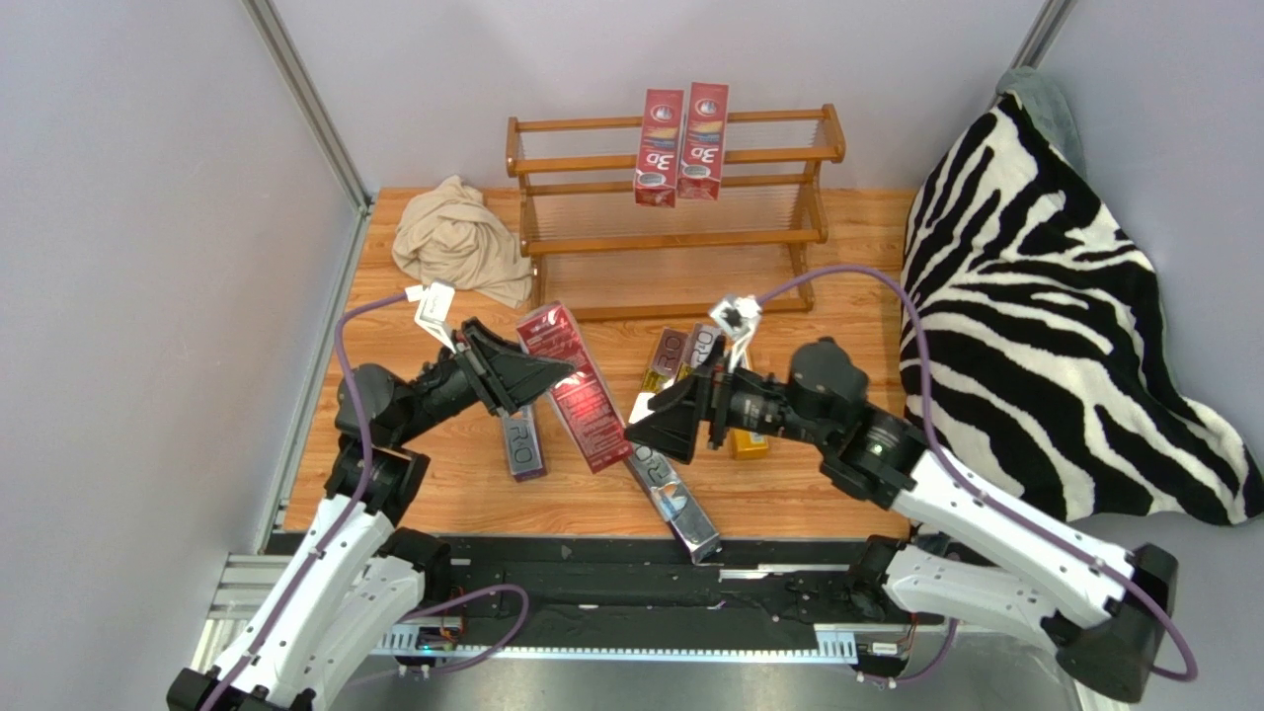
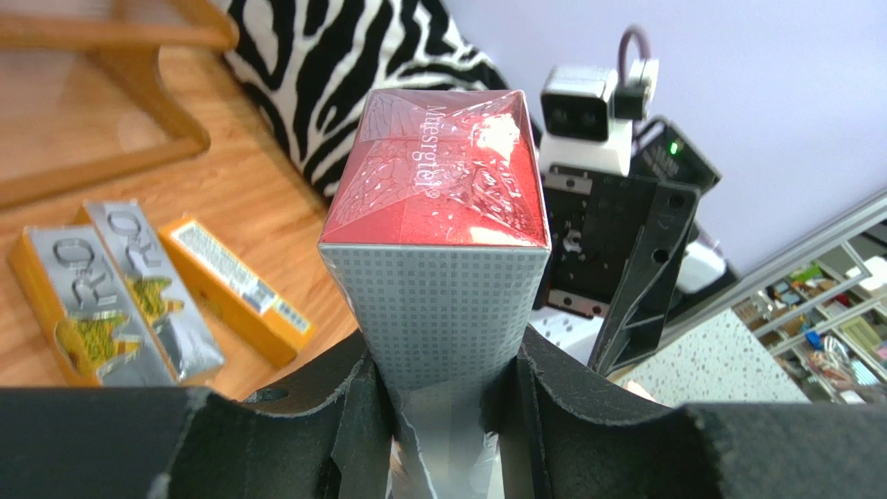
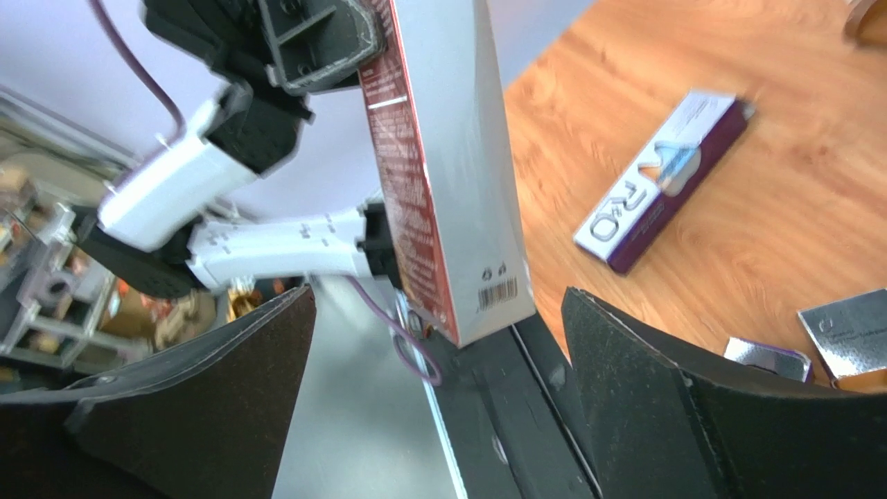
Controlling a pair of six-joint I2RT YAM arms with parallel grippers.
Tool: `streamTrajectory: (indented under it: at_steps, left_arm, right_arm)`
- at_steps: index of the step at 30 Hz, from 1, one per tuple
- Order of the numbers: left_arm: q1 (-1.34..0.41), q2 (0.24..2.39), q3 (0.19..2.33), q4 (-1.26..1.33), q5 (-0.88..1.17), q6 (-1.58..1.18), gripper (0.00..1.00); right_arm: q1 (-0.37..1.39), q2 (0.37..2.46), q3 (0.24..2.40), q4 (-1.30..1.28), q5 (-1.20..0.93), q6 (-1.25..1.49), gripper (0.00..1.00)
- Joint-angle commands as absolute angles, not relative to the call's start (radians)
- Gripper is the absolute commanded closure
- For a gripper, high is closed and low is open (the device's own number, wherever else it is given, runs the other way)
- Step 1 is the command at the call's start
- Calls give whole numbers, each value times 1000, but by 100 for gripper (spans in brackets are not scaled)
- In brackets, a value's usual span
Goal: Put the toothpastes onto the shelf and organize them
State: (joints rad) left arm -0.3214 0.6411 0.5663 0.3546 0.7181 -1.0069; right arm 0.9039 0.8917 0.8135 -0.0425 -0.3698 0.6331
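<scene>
My left gripper (image 1: 537, 374) is shut on a red toothpaste carton (image 1: 589, 412), which hangs off the table between the two arms. In the left wrist view its red end (image 2: 437, 166) sticks out from between the fingers (image 2: 349, 400). My right gripper (image 1: 649, 421) stands wide open just beyond the carton's lower end (image 3: 474, 270), not touching it. Two red cartons (image 1: 660, 145) lie across the top tier of the wooden shelf (image 1: 668, 237). A purple PRO carton (image 1: 522, 442) and a silver one (image 1: 677, 501) lie on the table.
Two shiny PRO cartons (image 2: 99, 301) and an orange carton (image 2: 234, 291) lie side by side in front of the shelf. A beige cloth (image 1: 460, 237) sits left of the shelf. A zebra-striped blanket (image 1: 1068, 296) fills the right side.
</scene>
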Motion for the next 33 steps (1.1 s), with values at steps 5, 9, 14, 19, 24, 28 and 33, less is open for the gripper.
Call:
streamTrajectory:
  at_steps: [5,9,14,19,24,28,33]
  left_arm:
    - [-325,667,653,641,580,-1161,59]
    - [-325,693,679,733,557,-1232,59]
    - [-333,741,738,759,554,-1241,59]
    - [-371,791,795,784,563,-1239,59]
    - [-394,807,796,795,546,-1229,59]
    - [-406,811,799,796,548,-1226,60]
    - [-416,822,805,796,558,-1226,60]
  right_arm:
    - [907,686,625,247,-192,830,3]
    - [908,661,545,406,-195,905,2]
    - [910,693,534,532,-224,911,3]
    - [926,761,566,597,-230,905,3]
    - [940,824,594,686,-227,907,4]
    - [945,888,640,741,-250,902,5]
    - [948,937,675,767,-258,907,8]
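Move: In the left fingers already, the red toothpaste box has its middle about 1 cm back and 1 cm right of that hand. From the right hand, open and reaching for it, the box lies some 9 cm left, 4 ahead and 3 higher. Down on the table, some 27 cm below the right hand, the silver toothpaste box is about 4 cm back and 4 right, while the dark-blue toothpaste box is 8 ahead and 19 left. Lifting the held red box about 12 cm, the left hand tilts its right-pointing fingers upward, keeps its grip and then stops. The right hand, fingers still wide open, first backs off some 3 cm to the right, then rises about 6 cm overall and works back left to the box's barcode end while its fingertips tilt up nearly 30 degrees. ##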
